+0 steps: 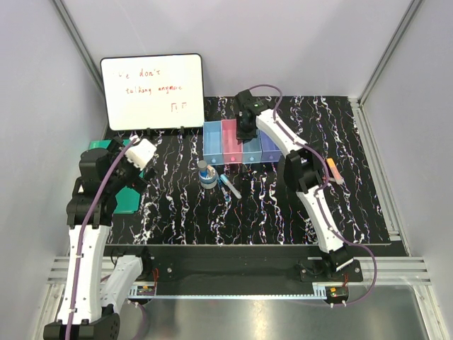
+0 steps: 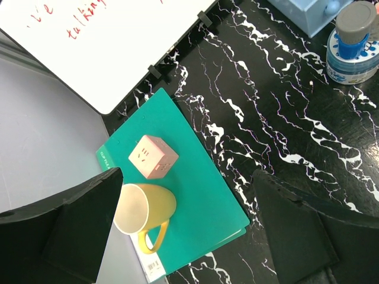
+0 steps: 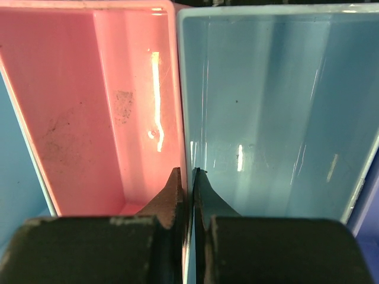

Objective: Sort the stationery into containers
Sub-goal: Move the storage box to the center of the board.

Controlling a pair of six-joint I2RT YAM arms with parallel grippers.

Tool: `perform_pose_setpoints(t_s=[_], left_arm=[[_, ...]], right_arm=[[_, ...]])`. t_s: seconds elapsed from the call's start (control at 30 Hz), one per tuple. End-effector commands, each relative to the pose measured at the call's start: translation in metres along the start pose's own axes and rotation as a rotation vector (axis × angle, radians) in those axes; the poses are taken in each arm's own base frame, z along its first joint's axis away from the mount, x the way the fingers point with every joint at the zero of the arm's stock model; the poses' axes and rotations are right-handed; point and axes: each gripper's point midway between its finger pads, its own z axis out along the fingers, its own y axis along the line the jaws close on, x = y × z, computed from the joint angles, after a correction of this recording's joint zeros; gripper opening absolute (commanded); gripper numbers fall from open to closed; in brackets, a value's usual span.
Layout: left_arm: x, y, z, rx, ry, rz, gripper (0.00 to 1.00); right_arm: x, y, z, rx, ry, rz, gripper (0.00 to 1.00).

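Observation:
The containers are four joined bins in a row: light blue point(image 1: 212, 142), pink point(image 1: 231, 142), light blue point(image 1: 250, 149) and purple-blue point(image 1: 270, 145). My right gripper point(image 3: 186, 171) is shut on the thin wall between the pink bin point(image 3: 89, 106) and the light blue bin point(image 3: 278, 112), one finger on each side. Both of those bins look bare inside. A white-blue tape roll point(image 2: 353, 59) stands in front of the bins with a grey-capped blue cylinder point(image 2: 355, 26) on it. A blue-and-white pen lies beside it. An orange pen point(image 1: 335, 171) lies far right. My left gripper point(image 2: 189, 231) hangs open over the green notebook, holding nothing.
A green notebook point(image 2: 195, 195) lies at the table's left edge with an upright yellow mug point(image 2: 142, 210) and a pink cube point(image 2: 154, 155) on it. A whiteboard point(image 1: 152, 92) stands at the back left. White walls enclose the table.

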Motion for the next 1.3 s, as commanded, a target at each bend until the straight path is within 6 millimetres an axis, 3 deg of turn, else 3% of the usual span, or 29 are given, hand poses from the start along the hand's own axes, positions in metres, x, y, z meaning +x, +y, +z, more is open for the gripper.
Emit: perform_pose_setpoints(t_s=[0.0, 0.2, 0.33, 0.43, 0.93, 1.27], left_arm=[[-0.009, 0.003, -0.001, -0.022, -0.055, 0.020, 0.99], [-0.006, 0.001, 0.000, -0.022, -0.053, 0.023, 0.99], [-0.004, 0.000, 0.001, -0.020, -0.053, 0.019, 0.99], [-0.005, -0.002, 0.002, -0.017, -0.059, 0.011, 0.99], [-0.005, -0.010, 0.003, 0.008, -0.084, -0.026, 0.99], [-0.006, -0.023, 0.011, 0.068, -0.116, -0.019, 0.99]], right_arm=[[0.045, 0.049, 0.043, -0.147, 0.126, 0.065, 0.00], [0.040, 0.053, 0.040, -0.163, 0.110, 0.052, 0.03], [0.034, 0.059, 0.034, -0.196, 0.092, 0.022, 0.39], [0.026, 0.062, 0.027, -0.209, 0.064, -0.001, 0.50], [-0.015, 0.062, -0.025, -0.186, -0.088, -0.089, 0.54], [-0.038, 0.054, -0.073, -0.155, -0.190, -0.147, 0.61]])
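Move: The storage box is already in the right hand's grip, pinched by the divider between its pink and light-blue compartments, its middle nearly under the fingers and about 2 cm below. The mid-width of the board, where it is going, lies some 3 cm to the left. The blue jar stands roughly 14 cm back and 11 cm left, the light-blue pen about 18 cm back and 4 cm left. From the left hand the box lies some 23 cm ahead, 29 cm right and 25 cm below. The storage box, still pinched by its middle divider, is drawn about 1 cm left by the right hand. The fingers then open to a bit over half, letting go of the divider, while the hand goes on some 3.5 cm left and dips about 2 cm. After a short stay it rises some 3.5 cm with the fingers astride the divider, turning slightly counter-clockwise. ##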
